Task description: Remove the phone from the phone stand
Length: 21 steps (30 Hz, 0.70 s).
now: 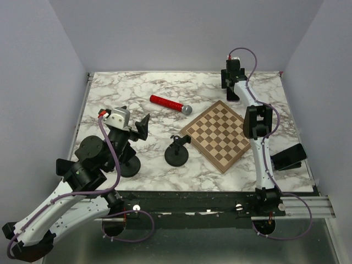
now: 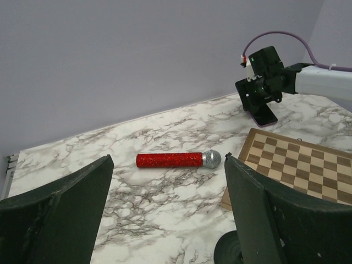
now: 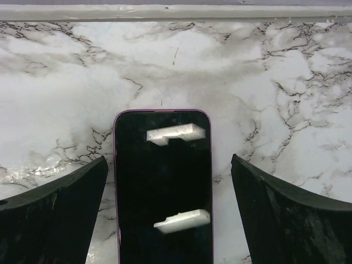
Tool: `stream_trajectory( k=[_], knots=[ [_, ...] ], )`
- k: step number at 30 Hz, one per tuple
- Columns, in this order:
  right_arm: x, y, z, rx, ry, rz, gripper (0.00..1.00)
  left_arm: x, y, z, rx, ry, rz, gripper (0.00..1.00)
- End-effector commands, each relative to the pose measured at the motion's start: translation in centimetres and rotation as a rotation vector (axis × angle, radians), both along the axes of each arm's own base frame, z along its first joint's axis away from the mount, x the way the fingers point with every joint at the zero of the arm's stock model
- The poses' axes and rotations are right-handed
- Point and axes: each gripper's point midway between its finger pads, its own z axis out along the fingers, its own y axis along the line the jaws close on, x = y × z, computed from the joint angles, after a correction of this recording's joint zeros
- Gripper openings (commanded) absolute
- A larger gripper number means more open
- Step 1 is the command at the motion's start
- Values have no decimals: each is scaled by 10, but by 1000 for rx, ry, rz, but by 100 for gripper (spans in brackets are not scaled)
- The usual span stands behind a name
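Note:
The phone [image 3: 163, 192], black with a thin purple rim, lies flat and face up on the marble table at the far back right. My right gripper [image 3: 169, 159] hangs over it, open, with a finger on each side and neither touching it. In the left wrist view the right gripper [image 2: 259, 93] stands over the phone [image 2: 266, 116] near the back wall. The phone stand [image 1: 177, 153], black with a round base, stands bare in the middle of the table. My left gripper [image 1: 141, 126] is open and holds nothing, left of the stand.
A red microphone [image 1: 170, 103] with a silver head lies at the back centre. A wooden chessboard [image 1: 221, 135] sits right of the stand. A black slanted slab [image 1: 289, 156] rests by the right edge. Walls close in the table [image 1: 132, 91].

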Motion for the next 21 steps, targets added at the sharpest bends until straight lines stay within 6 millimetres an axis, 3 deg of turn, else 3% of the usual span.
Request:
stream_trajectory(
  k=[1,4,9,15,17,21],
  knots=[
    [-1,4,-6,12,33,42,100,3,-1,-4,3,3,13,93],
    [1,7,16,32,3,41,100,5,-1,-6,6,0,23,93],
    [-8,12,78,83,-73,-11,100,8,0,-11,24,4,41,93],
    [-55,23,139,237,-123,-75,100,9,3,-11,22,-4,56,93],
    [-75,31,148,306,-129,-68,100,9,5,-10,19,-10,66,93],
    [-113,66,164,458,-129,49,100,9,10,-8,8,-26,86,94]
  ],
)
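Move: The phone lies flat under my open right fingers. Its middle is about 3 cm back from that hand and 2 cm below, straight in line. From the same hand, the chessboard's middle is roughly 31 cm back and 9 cm left, and the microphone some 12 cm back and 37 cm left. The emptied phone stand is about 41 cm back and 33 cm left. From my left hand, the phone is around 41 cm ahead, 46 cm right and 35 cm down. With my right fingers already spread wide on either side of the phone, I barely stir at first. Then I lift that hand ever faster, about 15 cm straight up off the phone, drawing back some 8 cm towards the chessboard. The wrist rolls about 15 degrees, left side rising, and the fingertips tip up slightly; the fingers stay open. ##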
